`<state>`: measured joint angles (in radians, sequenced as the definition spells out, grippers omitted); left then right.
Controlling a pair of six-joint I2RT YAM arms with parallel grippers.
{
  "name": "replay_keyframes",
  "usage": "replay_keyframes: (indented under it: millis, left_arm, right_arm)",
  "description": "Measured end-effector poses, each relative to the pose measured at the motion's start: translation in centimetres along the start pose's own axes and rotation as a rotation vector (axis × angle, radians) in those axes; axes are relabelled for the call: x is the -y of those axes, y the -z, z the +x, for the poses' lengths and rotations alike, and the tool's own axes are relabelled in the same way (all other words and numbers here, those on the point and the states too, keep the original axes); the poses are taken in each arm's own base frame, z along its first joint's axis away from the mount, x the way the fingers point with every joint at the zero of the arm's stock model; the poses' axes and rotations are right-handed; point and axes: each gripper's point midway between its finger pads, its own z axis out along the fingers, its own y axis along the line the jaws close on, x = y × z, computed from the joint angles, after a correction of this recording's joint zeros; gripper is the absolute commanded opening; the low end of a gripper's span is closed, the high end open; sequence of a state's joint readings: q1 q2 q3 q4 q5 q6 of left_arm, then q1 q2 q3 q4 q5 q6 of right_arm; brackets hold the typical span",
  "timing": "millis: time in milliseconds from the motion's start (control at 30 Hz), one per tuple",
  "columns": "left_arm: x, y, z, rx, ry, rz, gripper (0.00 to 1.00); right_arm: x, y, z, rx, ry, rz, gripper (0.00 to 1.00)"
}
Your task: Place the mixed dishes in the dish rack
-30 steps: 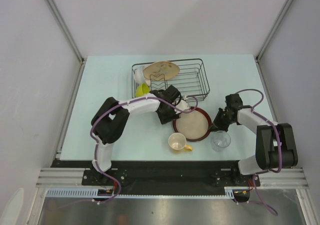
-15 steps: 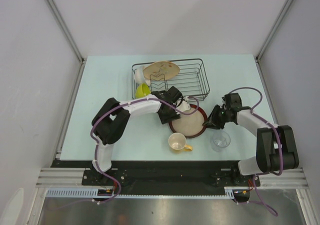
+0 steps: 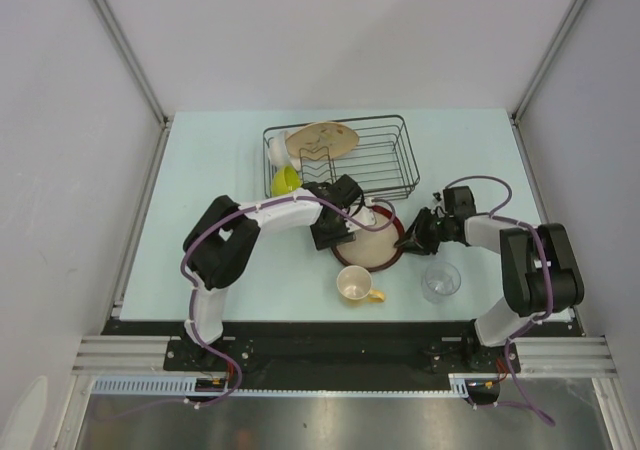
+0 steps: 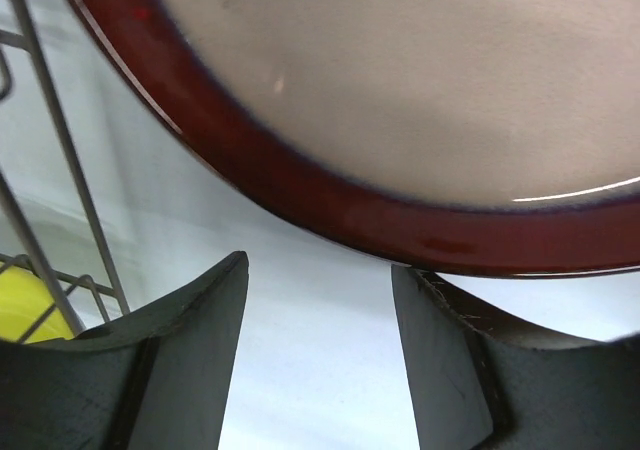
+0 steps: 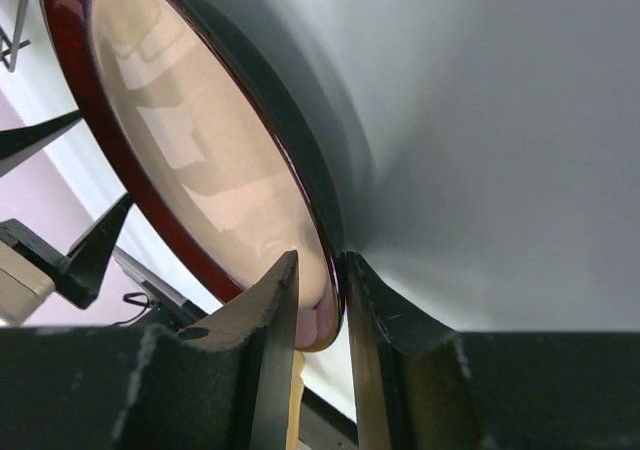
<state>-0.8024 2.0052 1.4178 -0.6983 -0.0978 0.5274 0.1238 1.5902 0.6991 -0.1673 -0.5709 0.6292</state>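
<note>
The dark-red-rimmed tan plate (image 3: 368, 242) lies in front of the dish rack (image 3: 395, 160), its right edge raised. My right gripper (image 3: 412, 240) straddles that rim (image 5: 320, 260): the lower finger touches the underside, and a thin gap shows at the upper finger. My left gripper (image 3: 345, 232) stands open at the plate's left edge (image 4: 320, 270), its right fingertip against the rim (image 4: 400, 90). The beige leaf-patterned plate (image 3: 322, 140) and white bowl (image 3: 278, 146) are in the rack. The lime-green bowl (image 3: 285, 180) sits at the rack's front left corner. The cream cup (image 3: 355, 285) and clear glass (image 3: 440, 280) stand on the table.
The rack's right half holds only bare prongs. White walls enclose the table (image 3: 210, 170) on three sides. The cup and glass stand just in front of the tilted plate, close to the right arm.
The right gripper has moved left, opened a little and taken the plate's rim between its fingers. The plate slid left toward the left gripper and its right edge rose.
</note>
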Motion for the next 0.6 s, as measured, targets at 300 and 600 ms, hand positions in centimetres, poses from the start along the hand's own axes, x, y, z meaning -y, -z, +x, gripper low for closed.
replay_keyframes:
  millis: [300,600]
  left_arm:
    - [0.2,0.3,1.6,-0.058,-0.038,0.002,0.66]
    - [0.6,0.5,1.9,-0.056,-0.045,0.0,0.65]
  right_arm:
    - [-1.3,-2.5,-0.3,-0.033,0.011,-0.109,0.1]
    - [-2.3,-3.3,0.0,-0.02,0.07,-0.121,0.0]
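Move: The brown-rimmed plate leans with its right rim raised at the right fingertips, its middle about 8 cm left of the right hand, 1 cm ahead and nearly level. From that hand the cream cup stands some 11 cm left and 8 cm back, the glass about 7 cm right and 8 cm back, and the dish rack's middle roughly 13 cm left and 17 cm ahead. The plate's middle lies about 7 cm right of the left hand and 1 cm ahead. Push the right gripper left about 3.5 cm and half as far forward, sinking slightly, along with the plate's raised right rim, and shut the part-open fingers to pinch that rim. Keep the left fingers open against the plate's left rim as a backstop, letting that hand give way under 2 cm left and about 1 cm back. ##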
